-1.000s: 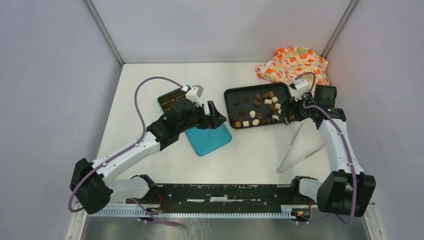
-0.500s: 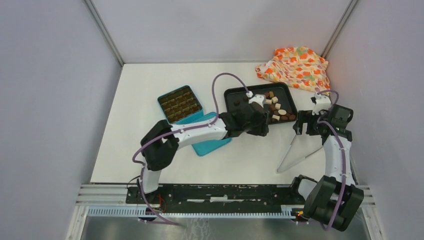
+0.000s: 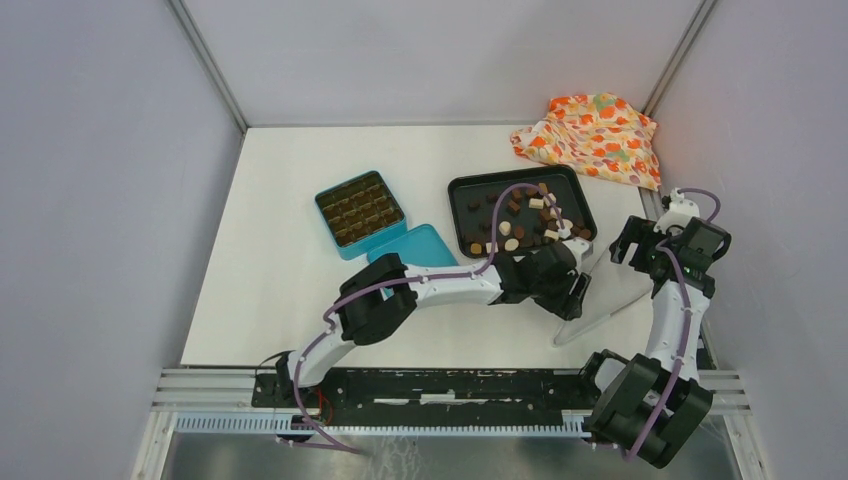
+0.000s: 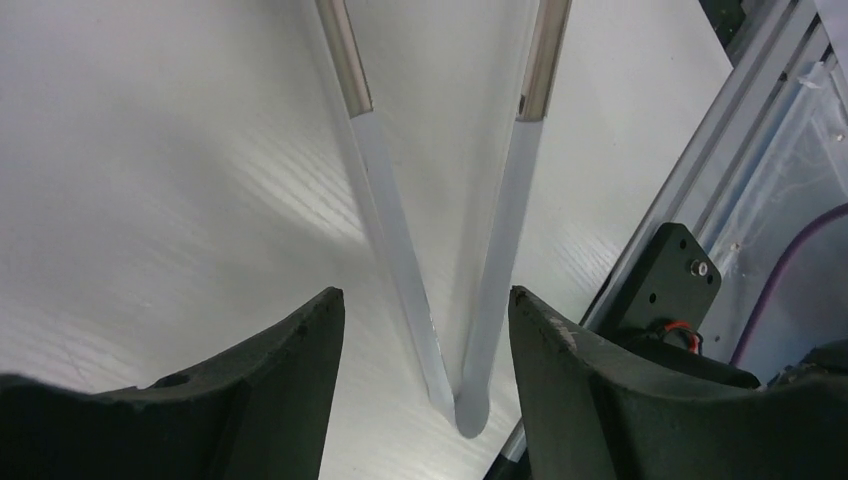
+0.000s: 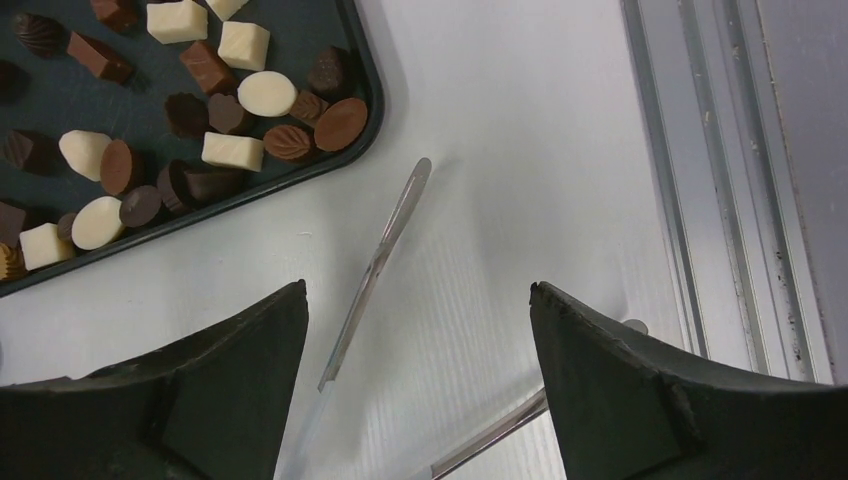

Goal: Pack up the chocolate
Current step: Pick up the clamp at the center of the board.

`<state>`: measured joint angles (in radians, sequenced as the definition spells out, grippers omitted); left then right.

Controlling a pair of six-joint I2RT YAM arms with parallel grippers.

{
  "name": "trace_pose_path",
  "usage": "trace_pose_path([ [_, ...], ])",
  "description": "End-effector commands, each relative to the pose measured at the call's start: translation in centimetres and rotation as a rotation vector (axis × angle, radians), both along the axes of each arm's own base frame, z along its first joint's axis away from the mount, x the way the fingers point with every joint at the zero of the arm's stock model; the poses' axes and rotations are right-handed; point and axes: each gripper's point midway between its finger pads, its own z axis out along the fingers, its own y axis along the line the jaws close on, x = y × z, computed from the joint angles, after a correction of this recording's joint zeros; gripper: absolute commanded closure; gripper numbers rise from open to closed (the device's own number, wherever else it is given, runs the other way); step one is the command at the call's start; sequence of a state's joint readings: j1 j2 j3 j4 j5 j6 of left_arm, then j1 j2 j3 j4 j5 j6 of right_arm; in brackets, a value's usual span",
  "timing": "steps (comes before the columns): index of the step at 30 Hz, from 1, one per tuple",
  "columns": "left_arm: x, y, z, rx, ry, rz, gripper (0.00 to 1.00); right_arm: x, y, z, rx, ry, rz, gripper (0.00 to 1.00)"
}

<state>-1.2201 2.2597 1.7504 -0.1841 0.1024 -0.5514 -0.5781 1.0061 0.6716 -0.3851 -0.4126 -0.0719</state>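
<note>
The chocolate (image 3: pixel 520 215) lies loose as dark, brown and cream pieces in a black tray (image 3: pixel 513 175). The right wrist view shows the chocolate (image 5: pixel 230 110) at its upper left. Empty compartments fill a teal tin (image 3: pixel 360 210). My left gripper (image 3: pixel 575 303) reaches across, right of the tray's near corner, over metal tongs (image 3: pixel 610 315). My left gripper (image 4: pixel 425 295) is open, and the joined end of the tongs (image 4: pixel 470 405) lies between its fingers, apart from both. My right gripper (image 3: pixel 632 250) hangs open at the right edge. My right gripper (image 5: pixel 418 290) holds nothing, with the tongs' tips (image 5: pixel 415 180) below it.
The tin's teal lid (image 3: pixel 425 250) lies flat beside it, partly under my left arm. An orange flowery cloth (image 3: pixel 590 130) is bunched at the back right corner. A metal rail (image 5: pixel 700 200) runs along the table's right edge, close to my right gripper.
My left arm has swung from the tin, across the tray, to the tongs at the front right. My right arm has drawn back from the tray to the right edge.
</note>
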Motion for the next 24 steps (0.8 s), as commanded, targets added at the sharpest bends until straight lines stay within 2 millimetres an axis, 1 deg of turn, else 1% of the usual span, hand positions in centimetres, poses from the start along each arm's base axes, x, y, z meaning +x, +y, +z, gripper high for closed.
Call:
trace_pose_path([
  [1, 1.6, -1.4, 1.0, 0.038, -0.162, 0.047, 0.33, 0.6, 0.3, 0.5, 0.03, -0.044, 0.001, 0.13],
  [3, 1.7, -1.5, 0.2, 0.09, -0.197, 0.068, 0.37, 0.7, 0.5, 0.5, 0.039, -0.05, 0.006, 0.13],
  [6, 1.8, -1.7, -0.6, 0.141, -0.242, 0.076, 0.46, 0.7, 0.7, 0.7, 0.044, -0.063, 0.015, 0.13],
  [11, 1.5, -2.1, -1.0, 0.164, -0.279, 0.064, 0.56, 0.7, 0.8, 0.8, 0.039, -0.071, 0.016, 0.13],
  [15, 1.9, -2.1, -1.8, 0.204, -0.298, 0.076, 0.66, 0.7, 1.0, 0.9, 0.046, -0.081, 0.025, 0.13],
  [18, 1.9, -2.0, -2.2, 0.228, -0.312, 0.074, 0.68, 0.7, 1.1, 1.0, 0.051, -0.085, 0.028, 0.13],
  [22, 1.8, -2.0, -2.3, 0.235, -0.32, 0.073, 0.79, 0.8, 1.1, 1.0, 0.054, -0.088, 0.029, 0.13],
  [24, 1.8, -2.0, -2.3, 0.235, -0.32, 0.071, 0.82, 0.8, 1.1, 1.1, 0.056, -0.09, 0.032, 0.13],
])
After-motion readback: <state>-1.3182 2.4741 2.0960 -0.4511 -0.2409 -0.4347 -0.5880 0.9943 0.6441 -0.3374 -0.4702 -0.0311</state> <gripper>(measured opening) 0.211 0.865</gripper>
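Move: The clamp lies open in a V just under and beyond the left gripper: its middle is about 6 cm to the right, 3 cm ahead and 4 cm below. The chocolate tray is centred some 23 cm ahead and 9 cm to the left of that gripper, the blue lid about 11 cm ahead and 33 cm to the left, both roughly 4 cm lower. From the right gripper, the clamp's middle is about 8 cm back, 5 cm left and 10 cm below. Bring the left gripper about 2 cm to the right over the clamp, then sink it some 3 cm onto the grey handle part of the forward leg. Tilt the wrist about 20 degrees on the way, so the fingers point more steeply down and more forward. Close them from two-thirds open to about one-fifth, pinching that leg between the tips and leaving the back leg outside. ##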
